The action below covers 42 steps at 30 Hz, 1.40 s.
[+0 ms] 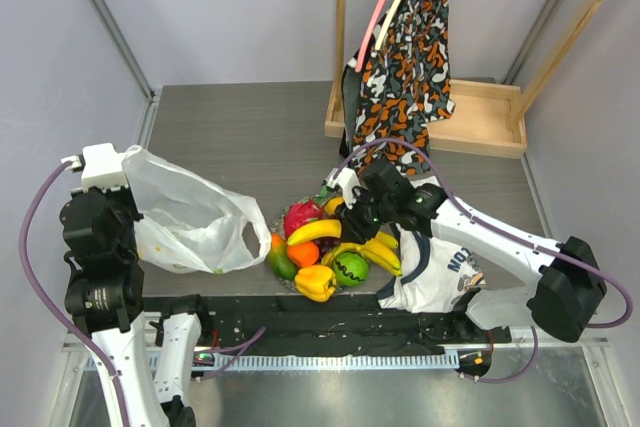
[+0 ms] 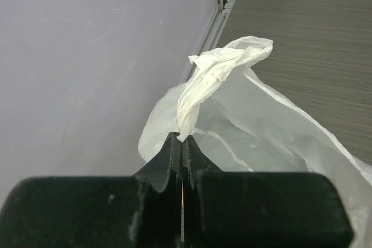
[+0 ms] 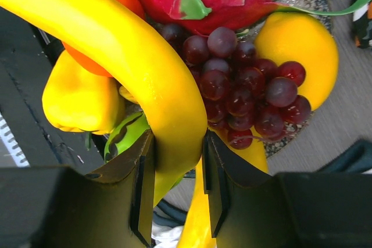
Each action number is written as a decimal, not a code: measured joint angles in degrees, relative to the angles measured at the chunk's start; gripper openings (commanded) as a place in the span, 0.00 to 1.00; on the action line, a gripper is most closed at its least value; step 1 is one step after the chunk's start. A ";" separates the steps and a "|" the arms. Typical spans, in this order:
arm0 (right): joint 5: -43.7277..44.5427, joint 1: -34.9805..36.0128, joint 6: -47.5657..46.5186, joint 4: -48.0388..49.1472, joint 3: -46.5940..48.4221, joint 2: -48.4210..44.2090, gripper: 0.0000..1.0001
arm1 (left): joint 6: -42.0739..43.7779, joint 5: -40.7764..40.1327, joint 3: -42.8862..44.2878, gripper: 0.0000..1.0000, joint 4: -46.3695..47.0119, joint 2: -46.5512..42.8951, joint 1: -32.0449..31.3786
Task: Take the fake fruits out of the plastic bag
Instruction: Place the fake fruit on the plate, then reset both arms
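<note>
The plastic bag (image 1: 190, 217) lies crumpled at the left, its mouth toward the fruit pile. My left gripper (image 1: 132, 192) is shut on its twisted handle (image 2: 200, 88), lifting that end; the jaws (image 2: 183, 143) pinch the white film. The fake fruits lie in a heap on the table beside the bag: red fruit (image 1: 302, 217), orange (image 1: 302, 253), yellow pepper (image 1: 316, 283), green ball (image 1: 350, 267), bananas (image 1: 382, 252). My right gripper (image 1: 350, 219) is shut on one yellow banana (image 3: 133, 56) over the heap, above purple grapes (image 3: 244, 85) and a lemon (image 3: 299, 50).
An orange-black patterned garment hangs from a wooden rack (image 1: 480, 122) at the back right. A white jersey (image 1: 435, 272) lies under the right arm. A black mat (image 1: 330, 322) runs along the near edge. Grey walls close the left and back.
</note>
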 measured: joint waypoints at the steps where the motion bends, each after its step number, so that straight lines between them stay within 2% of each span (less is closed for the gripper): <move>1: -0.11 0.09 0.61 0.04 0.00 0.22 0.07 | -0.02 0.02 0.00 0.00 0.00 -0.02 0.00; 5: -0.66 0.31 3.80 0.63 0.00 1.57 0.10 | 0.00 0.04 -0.02 0.00 0.00 -0.02 0.00; 9: -0.85 0.31 6.86 1.29 0.00 3.28 0.25 | 0.02 0.07 -0.02 0.00 -0.02 -0.02 0.00; 10: -0.85 0.31 7.19 1.38 0.00 3.56 0.37 | 0.02 0.07 -0.02 0.03 0.00 -0.02 0.00; 12: -0.85 0.31 7.61 1.57 0.00 4.00 0.50 | 0.00 0.09 -0.02 0.12 -0.02 -0.02 0.00; 13: -0.92 0.31 7.89 1.64 0.00 4.15 0.69 | 0.00 0.13 -0.02 0.15 0.00 -0.02 0.00; 14: -1.05 0.31 8.15 1.66 0.00 4.20 0.80 | 0.04 0.24 -0.02 0.19 -0.02 -0.02 0.00; 15: -1.22 0.31 8.44 1.60 0.00 4.20 0.92 | 0.04 0.42 -0.02 0.31 -0.02 -0.02 0.00; 16: -1.42 0.31 8.70 1.57 0.00 4.20 0.99 | 0.02 0.52 -0.02 0.36 -0.02 -0.02 0.00; 17: -1.70 0.31 8.57 1.33 0.15 4.20 0.99 | 0.20 0.72 -0.02 0.41 -0.04 -0.02 0.00; 18: -1.88 0.31 8.61 0.90 0.50 4.20 0.99 | 0.00 0.96 -0.02 0.56 -0.02 -0.02 0.00; 20: -2.01 0.31 8.41 -0.28 1.86 4.20 1.00 | -0.04 1.44 -0.02 0.66 -0.04 0.00 0.02; 21: -2.01 0.31 8.31 -0.94 2.89 4.20 0.99 | -0.26 1.75 -0.02 0.76 -0.02 0.00 0.04; 22: -1.99 0.31 8.13 -1.44 3.82 4.20 1.00 | -0.52 2.03 0.00 0.81 -0.04 0.09 0.04; 24: -1.86 0.31 7.61 -3.02 6.69 4.20 1.00 | -1.03 2.69 0.02 1.00 -0.04 0.37 0.07; 31: 6.27 -0.52 7.37 -6.58 12.76 1.99 1.00 | -1.51 10.27 2.43 1.00 -0.61 2.93 0.17; 35: 18.86 -1.62 8.94 -7.78 13.09 0.37 1.00 | -1.49 17.05 7.56 1.00 -2.64 5.49 0.22; 42: 32.83 -3.93 10.32 -8.24 10.38 -5.18 1.00 | -1.46 29.75 16.87 1.00 -9.86 9.84 0.24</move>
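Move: The right hand holds the banana by its right end just above the fruit heap. The plate's middle is some 5 cm back, 3 cm left and 11 cm below this hand. The orange is about 4 cm back and 10 cm left, the yellow pepper 12 back and 7 left, the watermelon 8 back and 2 right, all roughly 7 cm lower. The left hand pinches the bag's top; the bag's body is about 11 cm to its right, 4 ahead, 23 below. The right fingers let go of the banana over the heap after sinking a couple of centimetres, then open wide and go up, forward and right, about 8 cm each way, turning some 35 degrees clockwise. Meanwhile the left fingers let go of the bag; that hand then swings about 9 cm right over it, rising some 4 cm and turning clockwise. ##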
